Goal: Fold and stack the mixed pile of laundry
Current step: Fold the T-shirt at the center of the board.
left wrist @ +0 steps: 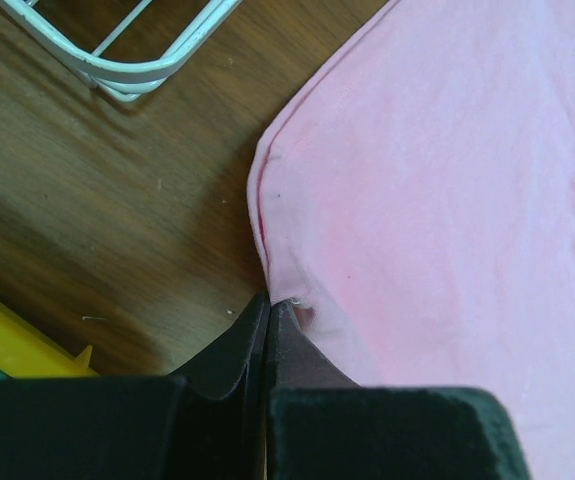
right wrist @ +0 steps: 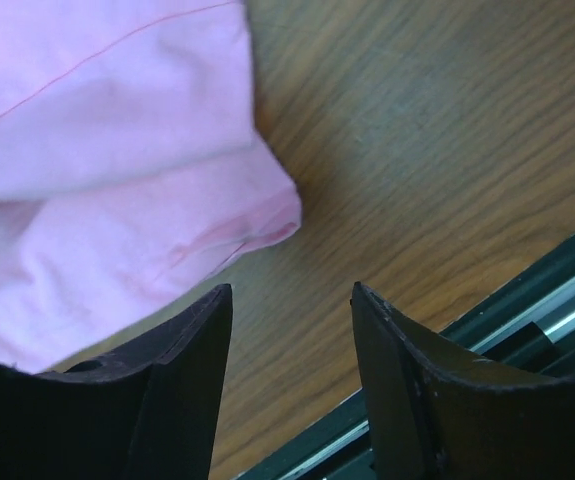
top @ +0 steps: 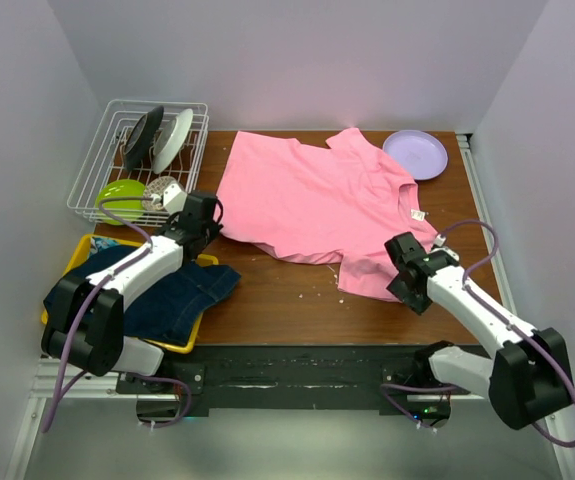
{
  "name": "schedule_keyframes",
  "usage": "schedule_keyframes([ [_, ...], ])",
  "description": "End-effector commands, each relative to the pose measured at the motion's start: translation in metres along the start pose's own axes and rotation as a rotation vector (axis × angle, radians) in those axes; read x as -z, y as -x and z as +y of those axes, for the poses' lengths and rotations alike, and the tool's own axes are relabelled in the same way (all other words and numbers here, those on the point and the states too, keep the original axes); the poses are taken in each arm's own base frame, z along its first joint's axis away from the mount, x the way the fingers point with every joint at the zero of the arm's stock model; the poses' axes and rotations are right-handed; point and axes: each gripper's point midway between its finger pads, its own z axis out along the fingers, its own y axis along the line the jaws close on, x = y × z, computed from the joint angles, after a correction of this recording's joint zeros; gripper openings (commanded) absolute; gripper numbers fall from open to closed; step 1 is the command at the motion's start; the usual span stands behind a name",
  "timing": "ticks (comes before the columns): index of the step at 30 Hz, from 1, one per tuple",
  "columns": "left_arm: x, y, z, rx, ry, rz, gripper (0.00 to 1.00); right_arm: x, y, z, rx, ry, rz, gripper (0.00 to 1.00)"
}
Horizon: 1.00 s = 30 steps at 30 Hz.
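Note:
The pink T-shirt [top: 317, 200] of the laundry pile lies spread across the middle of the wooden table. My left gripper [top: 207, 224] is at its near-left corner. In the left wrist view the left gripper [left wrist: 270, 302] is shut, pinching the hem of the pink T-shirt [left wrist: 437, 170] at its tips. My right gripper [top: 401, 272] hovers at the shirt's near-right corner. Seen from the right wrist, the right gripper [right wrist: 289, 290] is open over bare wood, with the shirt's corner [right wrist: 117, 200] just up and left of it. A dark denim jacket [top: 179, 290] lies in the yellow tray [top: 75, 252].
A white wire dish rack [top: 102, 140] with plates and a green bowl [top: 122, 192] stands at the back left. A purple plate [top: 415, 153] sits at the back right. A strip of turquoise cloth [top: 101, 243] shows in the tray. The table's near edge [top: 307, 345] runs just below the right gripper.

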Motion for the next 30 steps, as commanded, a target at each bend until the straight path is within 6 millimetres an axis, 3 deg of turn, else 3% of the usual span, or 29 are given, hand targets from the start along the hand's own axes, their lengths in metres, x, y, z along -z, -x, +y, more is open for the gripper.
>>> schedule_keyframes([
  [1, 0.003, 0.016, -0.009, 0.051, -0.042, -0.054, 0.0, -0.008, 0.017, 0.009, -0.097, 0.013, 0.016, 0.53],
  [9, 0.002, 0.016, -0.008, 0.054, -0.043, -0.052, 0.0, -0.032, 0.023, 0.017, -0.133, 0.0, 0.082, 0.53],
  [13, 0.002, 0.018, -0.007, 0.054, -0.042, -0.056, 0.0, -0.032, 0.021, 0.02, -0.121, 0.006, 0.096, 0.5],
  [19, 0.002, 0.017, -0.006, 0.051, -0.039, -0.054, 0.0, -0.039, 0.017, 0.022, -0.1, -0.006, 0.123, 0.31],
  [21, 0.002, 0.019, -0.005, 0.051, -0.033, -0.059, 0.0, -0.038, 0.017, 0.023, -0.09, -0.001, 0.126, 0.16],
  [23, 0.003, 0.02, -0.004, 0.049, -0.025, -0.061, 0.0, -0.033, 0.021, 0.025, -0.076, 0.019, 0.118, 0.0],
  [25, 0.004, 0.022, 0.001, 0.043, -0.007, -0.074, 0.0, -0.025, 0.022, 0.023, -0.062, 0.03, 0.125, 0.0],
  [30, 0.006, 0.031, 0.012, 0.033, 0.032, -0.111, 0.0, 0.025, 0.048, 0.027, -0.071, 0.17, 0.042, 0.0],
])
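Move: For my right hand, the near sleeve's outer corner of the T-shirt lies about 3 cm ahead, 1 cm right and 4 cm below. The notch where that sleeve meets the body is some 8 cm ahead and 14 cm left, the white collar tag about 19 cm ahead and 3 cm right. From my left hand, still pinching the hem-side corner, the sleeve corner lies roughly 42 cm right, 13 cm back and a little lower. I bring my half-open right fingers down about 3.5 cm and 2.5 cm forward onto the sleeve corner, swinging 2 cm right and partly back on the way. There I shut them, pinching the cloth, and start up again, rising some 2.5 cm. My left hand keeps its pinch on the hem-side corner, nearly still. ##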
